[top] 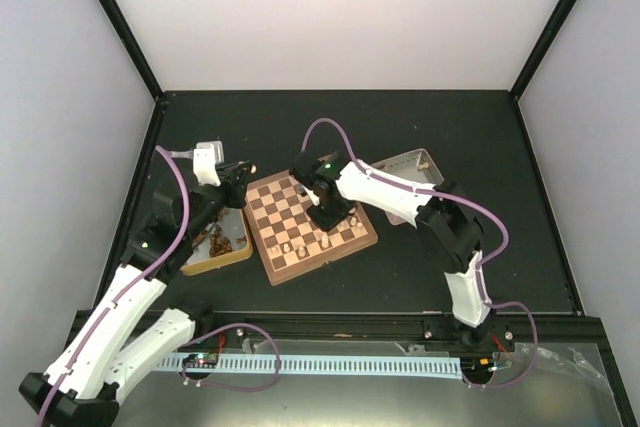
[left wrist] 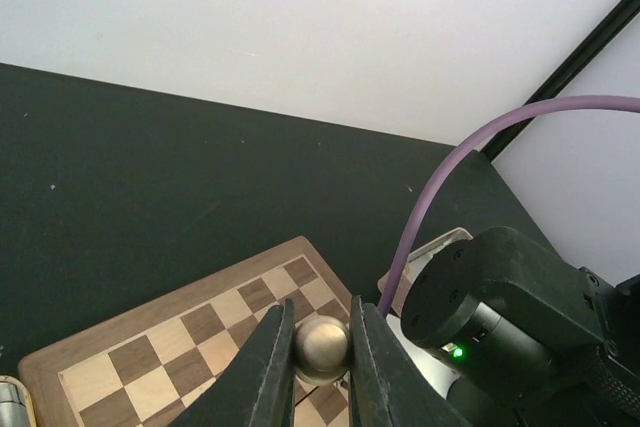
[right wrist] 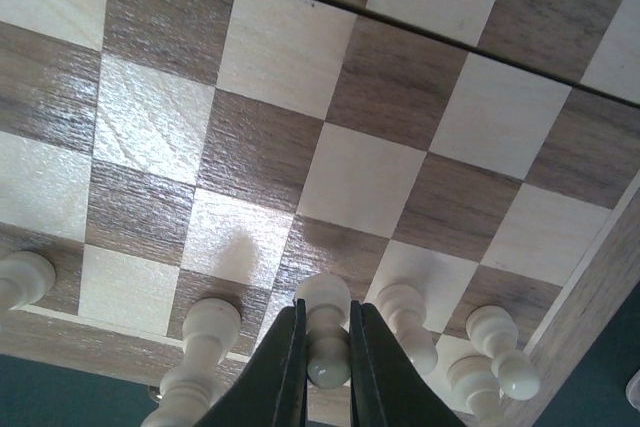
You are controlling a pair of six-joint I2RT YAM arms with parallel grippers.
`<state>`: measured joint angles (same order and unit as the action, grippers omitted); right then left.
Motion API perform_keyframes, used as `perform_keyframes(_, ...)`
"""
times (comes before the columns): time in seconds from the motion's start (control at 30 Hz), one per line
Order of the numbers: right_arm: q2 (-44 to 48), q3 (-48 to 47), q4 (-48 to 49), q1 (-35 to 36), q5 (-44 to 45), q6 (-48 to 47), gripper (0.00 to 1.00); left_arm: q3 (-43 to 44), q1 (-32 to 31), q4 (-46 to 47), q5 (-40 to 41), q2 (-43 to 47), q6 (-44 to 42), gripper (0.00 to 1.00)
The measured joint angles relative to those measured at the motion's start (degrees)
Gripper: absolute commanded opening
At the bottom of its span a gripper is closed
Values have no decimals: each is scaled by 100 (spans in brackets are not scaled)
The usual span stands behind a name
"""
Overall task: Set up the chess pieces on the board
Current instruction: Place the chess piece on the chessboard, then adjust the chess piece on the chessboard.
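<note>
The board (top: 300, 209) lies in the middle of the table, and several cream chess pieces (top: 304, 245) stand along its near edge. My right gripper (top: 327, 219) is low over that near right part. In the right wrist view it (right wrist: 327, 322) is shut on a cream pawn (right wrist: 323, 293), with other chess pieces (right wrist: 208, 332) standing on either side. My left gripper (top: 243, 169) hovers beyond the board's far left corner. It (left wrist: 321, 319) is shut on a pale chess piece (left wrist: 322, 349) whose round base faces the camera, above the board (left wrist: 190, 342).
A gold tray (top: 232, 255) with dark pieces sits left of the board, under my left arm. A metal tray (top: 412, 163) lies behind the right arm. The right arm's black housing (left wrist: 500, 317) and purple cable (left wrist: 440, 187) are close to my left gripper.
</note>
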<state>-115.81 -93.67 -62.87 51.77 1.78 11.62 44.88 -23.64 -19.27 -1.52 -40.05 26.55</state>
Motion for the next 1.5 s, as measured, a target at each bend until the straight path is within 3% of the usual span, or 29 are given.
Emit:
perform_keyframes(0.97, -208, -129, -44, 39, -42, -33, 29, 0, 0, -2, 28, -9, -46, 2)
perform_keyframes(1.5, 704, 466, 452, 184, -715, 107, 27, 0, 0, -2, 28, -7, -42, 2)
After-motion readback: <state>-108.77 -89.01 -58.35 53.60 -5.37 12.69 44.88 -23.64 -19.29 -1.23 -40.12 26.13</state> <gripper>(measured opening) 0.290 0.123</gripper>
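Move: The right hand, gripping a small white pawn, is directly over its square in the second rank, the surface some 4 cm below. From this hand, the tall white piece stands about 1 cm left and 3 cm back, the nearest placed pawn about 3 cm right and 1 cm ahead, and the corner piece roughly 7 cm right and level. For the left hand, the pawn's square is roughly 16 cm right, 2 cm back and 26 cm below. Straight down about 1.5 cm, the right hand lowers the pawn onto its dark square, holds still there while the fingers open, and lets go. It then rises about 5 cm clear of the pawn and swings back and left, some 3 cm back and 2 cm left, towards the tall white piece, tilting about 10 degrees and starting to sink with fingers still open. The left hand stays up, keeping hold of its own piece. ##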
